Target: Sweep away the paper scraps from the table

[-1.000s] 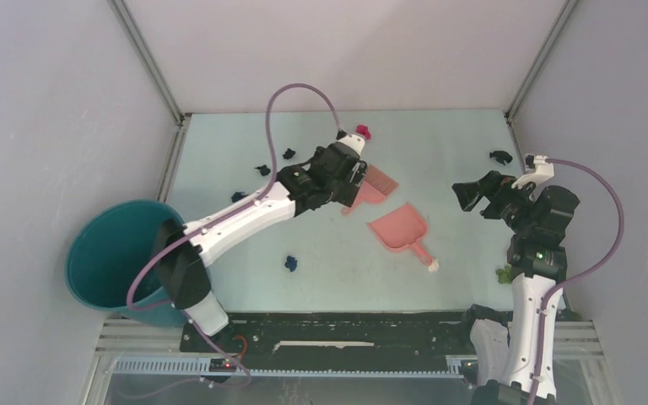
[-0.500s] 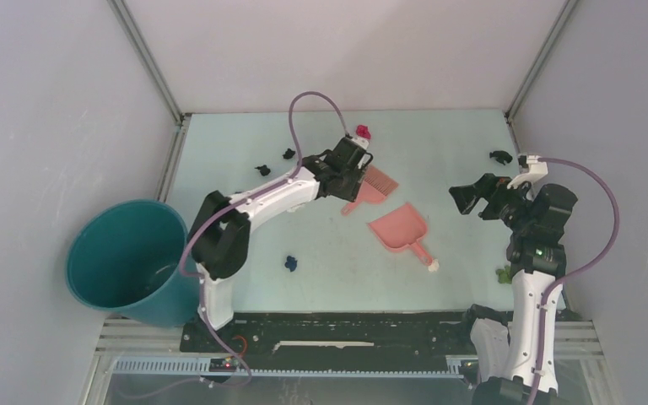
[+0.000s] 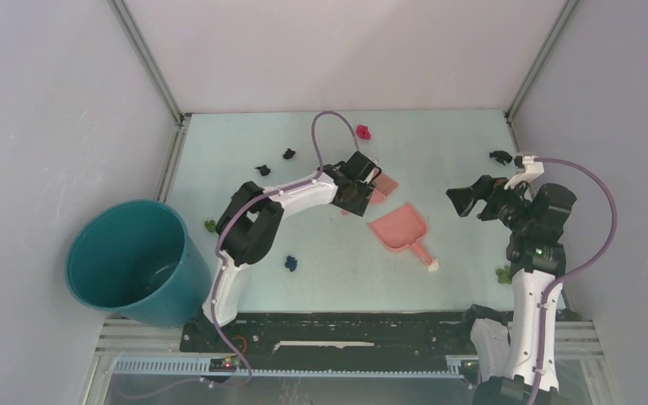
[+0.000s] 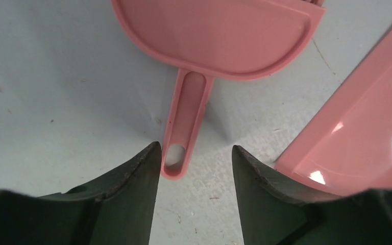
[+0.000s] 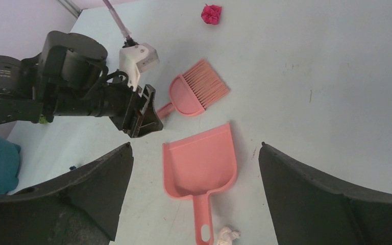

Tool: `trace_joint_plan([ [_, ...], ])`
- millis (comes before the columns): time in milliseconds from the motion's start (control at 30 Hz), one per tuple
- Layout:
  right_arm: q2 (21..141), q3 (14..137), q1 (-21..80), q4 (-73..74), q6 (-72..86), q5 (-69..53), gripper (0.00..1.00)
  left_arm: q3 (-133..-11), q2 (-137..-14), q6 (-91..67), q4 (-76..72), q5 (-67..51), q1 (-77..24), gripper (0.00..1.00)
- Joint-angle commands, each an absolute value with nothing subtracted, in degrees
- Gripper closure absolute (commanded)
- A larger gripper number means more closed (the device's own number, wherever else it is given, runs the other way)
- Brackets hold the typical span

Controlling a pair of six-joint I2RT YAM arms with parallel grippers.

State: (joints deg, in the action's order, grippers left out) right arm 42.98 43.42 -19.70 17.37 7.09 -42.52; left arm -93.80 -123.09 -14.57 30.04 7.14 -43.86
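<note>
Paper scraps lie scattered on the table (image 3: 321, 278): a magenta one (image 3: 362, 132) at the back, black ones (image 3: 288, 153) (image 3: 262, 170) (image 3: 499, 156), a dark blue one (image 3: 290, 263), green ones (image 3: 210, 225) (image 3: 503, 274) and a white one (image 3: 432, 267) by the dustpan's handle. My left gripper (image 3: 356, 191) (image 4: 194, 149) is low over the table, open, with the end of the pink brush's handle (image 4: 176, 163) between its fingers, close to the left one. My right gripper (image 3: 464, 196) (image 5: 195, 144) hangs wide open over the bare table to the right of the pink dustpan (image 5: 201, 163), holding nothing.
The pink brush (image 3: 380, 181) (image 5: 199, 92) lies just behind the dustpan (image 3: 401, 228) (image 4: 357, 138) mid-table. A teal bucket (image 3: 126, 261) stands off the table's near left corner. Grey walls and metal rails enclose the table on three sides.
The left arm folded and reached right, bringing its gripper down at the brush's handle end with narrower jaws. A green scraps at the left came into view. The right arm barely moved.
</note>
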Motion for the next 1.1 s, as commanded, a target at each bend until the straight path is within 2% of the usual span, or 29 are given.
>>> trace_joint_plan([
  [0, 43.56, 43.42, -18.95, 16.89, 5.41, -43.42, 0.00, -96.15, -124.27, -14.69, 27.77, 7.26, -43.86, 0.40],
  [367, 43.85, 43.42, -18.41, 16.96, 4.90, -43.07, 0.00, -91.61, -122.12, -17.38, 26.63, 3.88, -44.14, 0.61],
  [467, 43.85, 43.36, -18.33, 16.96, 4.85, -43.07, 0.00, -86.53, -118.80, -19.28, 23.01, 0.76, -44.72, 0.80],
  [600, 43.86, 43.42, -17.82, 16.94, 4.73, -42.74, 0.00, -84.30, -117.69, -21.25, 21.36, -1.33, -46.02, 0.90],
  [767, 44.35, 43.44, -17.75, 17.29, 4.43, -43.54, 0.00, -82.22, -114.39, -28.05, 21.70, 0.68, -48.08, 0.94],
  [1067, 48.32, 43.42, -15.69, 18.98, 0.80, -46.46, 0.03, -69.28, -101.51, -41.58, 13.71, 4.41, -50.67, 0.93],
])
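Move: The brush handle lies just under the left hand's open fingers, about 2 cm ahead, 1 cm to its right and 1 cm below the fingertips' midpoint. The brush head sits some 7 cm ahead and 8 cm right of that hand, the dustpan about 6 cm back and 15 cm right, and the red scrap roughly 22 cm ahead and 4 cm right. From the right hand, the handle lies some 10 cm ahead, 22 cm left and 24 cm below. The left hand settles about 1 cm lower over the end of the brush handle, edges barely forward and to its right, and closes its half-open fingers until they pinch the handle near its hole. Still closing, it draws the brush back some 9 cm towards the base, bringing the head beside the dustpan, rising slightly at the end and rolling about 15 degrees so its right side lifts, while the right hand, open and empty, eases down and left by about 2 cm. ##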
